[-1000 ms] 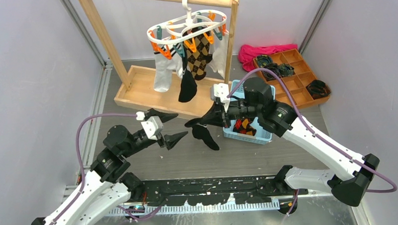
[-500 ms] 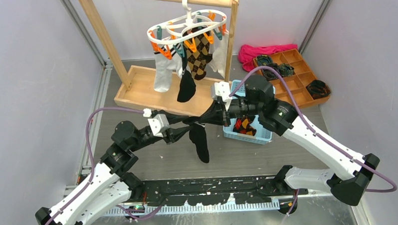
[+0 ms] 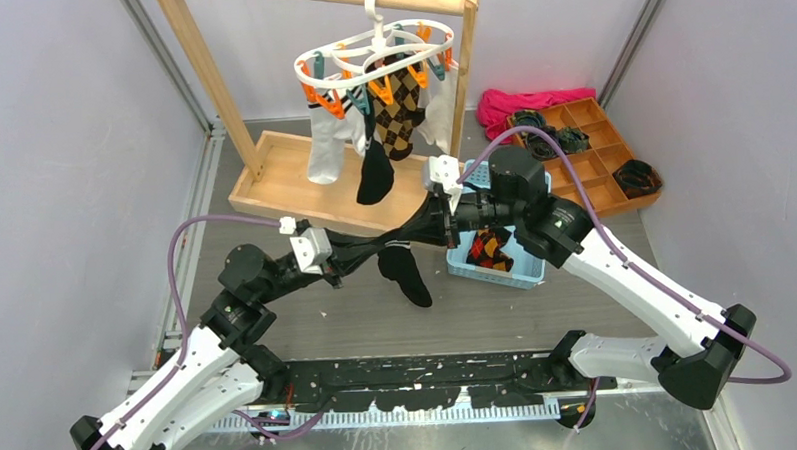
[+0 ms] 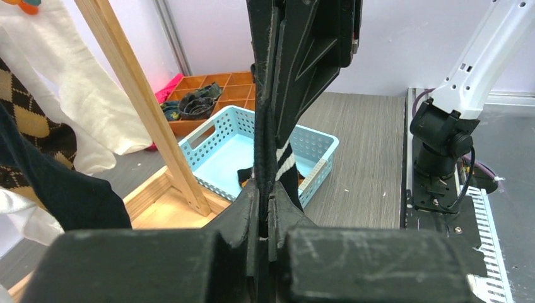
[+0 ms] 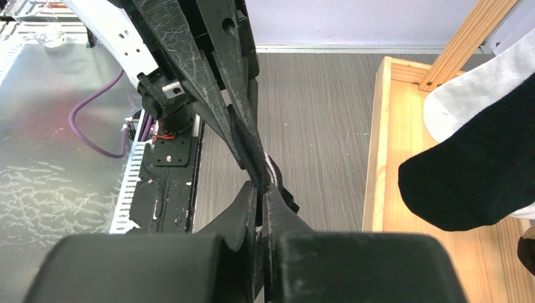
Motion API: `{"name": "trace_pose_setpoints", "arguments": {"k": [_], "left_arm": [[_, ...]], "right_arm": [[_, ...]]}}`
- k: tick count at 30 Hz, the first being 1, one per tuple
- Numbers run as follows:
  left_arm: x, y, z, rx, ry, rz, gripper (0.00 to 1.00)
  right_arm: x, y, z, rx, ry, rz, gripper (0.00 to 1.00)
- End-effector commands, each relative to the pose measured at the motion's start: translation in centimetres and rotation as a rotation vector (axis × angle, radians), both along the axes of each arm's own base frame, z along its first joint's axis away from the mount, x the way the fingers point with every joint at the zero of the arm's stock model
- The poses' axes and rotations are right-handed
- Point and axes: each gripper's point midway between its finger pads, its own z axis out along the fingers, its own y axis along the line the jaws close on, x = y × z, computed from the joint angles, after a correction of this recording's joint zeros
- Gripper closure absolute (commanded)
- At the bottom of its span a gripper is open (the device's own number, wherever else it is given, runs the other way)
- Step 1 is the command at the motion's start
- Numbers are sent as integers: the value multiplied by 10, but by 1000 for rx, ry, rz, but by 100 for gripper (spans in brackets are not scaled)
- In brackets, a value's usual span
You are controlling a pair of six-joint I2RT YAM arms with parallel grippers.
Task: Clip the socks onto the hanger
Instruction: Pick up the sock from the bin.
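Observation:
One black sock with white cuff stripes hangs in the air between my two grippers. My left gripper is shut on its cuff from the left. My right gripper is shut on the same cuff from the right, so the two sets of fingertips nearly meet. In the left wrist view my left gripper faces the right gripper's fingers. A second black sock hangs clipped to the white hanger on the wooden rack.
The wooden rack stands at the back, with white socks and an argyle sock also clipped on the hanger. A blue basket holding argyle socks sits under my right arm. An orange tray and a pink cloth lie at the right.
My left gripper moved right to the hanging sock and shut on its cuff. The right gripper kept its grip and shifted slightly; the sock swung a little.

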Motion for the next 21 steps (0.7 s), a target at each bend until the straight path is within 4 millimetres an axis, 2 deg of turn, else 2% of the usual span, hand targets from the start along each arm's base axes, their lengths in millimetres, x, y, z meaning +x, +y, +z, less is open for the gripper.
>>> {"name": "trace_pose_setpoints", "arguments": {"k": [1,4,9,13,18,21], "left_arm": [[0,6,12,-32,-28,24,100],[3,8,11,-16,-3,49,100],[8,9,12,1,35,74,100],[8,8,16,-9,36,66,100],[5,6,17,-18,55,48,100],[3,5,18,-27,59,36,100]], "right_arm": [[8,1,30,67,-52,-30,99],[16,1,27,58,-45,-80,98],[25,3,27,66,-28,-119,82],[35,5,25,65,1,-178,80],[59,-2,21,37,-6,-324,69],[61,-2,21,33,-4,-329,68]]}}
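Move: The black striped sock is already pinched by both hands at its cuff, which is stretched across the 5 cm or so between them; its middle hangs some 8 cm below, about 1 cm back and 3 cm to the right of the left hand, and 3 cm back and 2 cm left of the right. From the right hand, the hanger is roughly 17 cm ahead, 4 cm left and 16 cm up, the hanging black sock 10 cm ahead, 5 cm left and 6 cm up, and the bin 12 cm ahead, 22 cm right, 30 cm down. After a short hold the right hand opens its fingers part way to let go of its end of the cuff and pulls off forward, gathering speed over about 5 cm, while its wrist swings some 15 degrees clockwise and its fingertips come nearer the hanging black sock. The left hand keeps its pinch on the cuff's other end and eases only about 1 cm down and 1 cm forward, tipping slightly. ##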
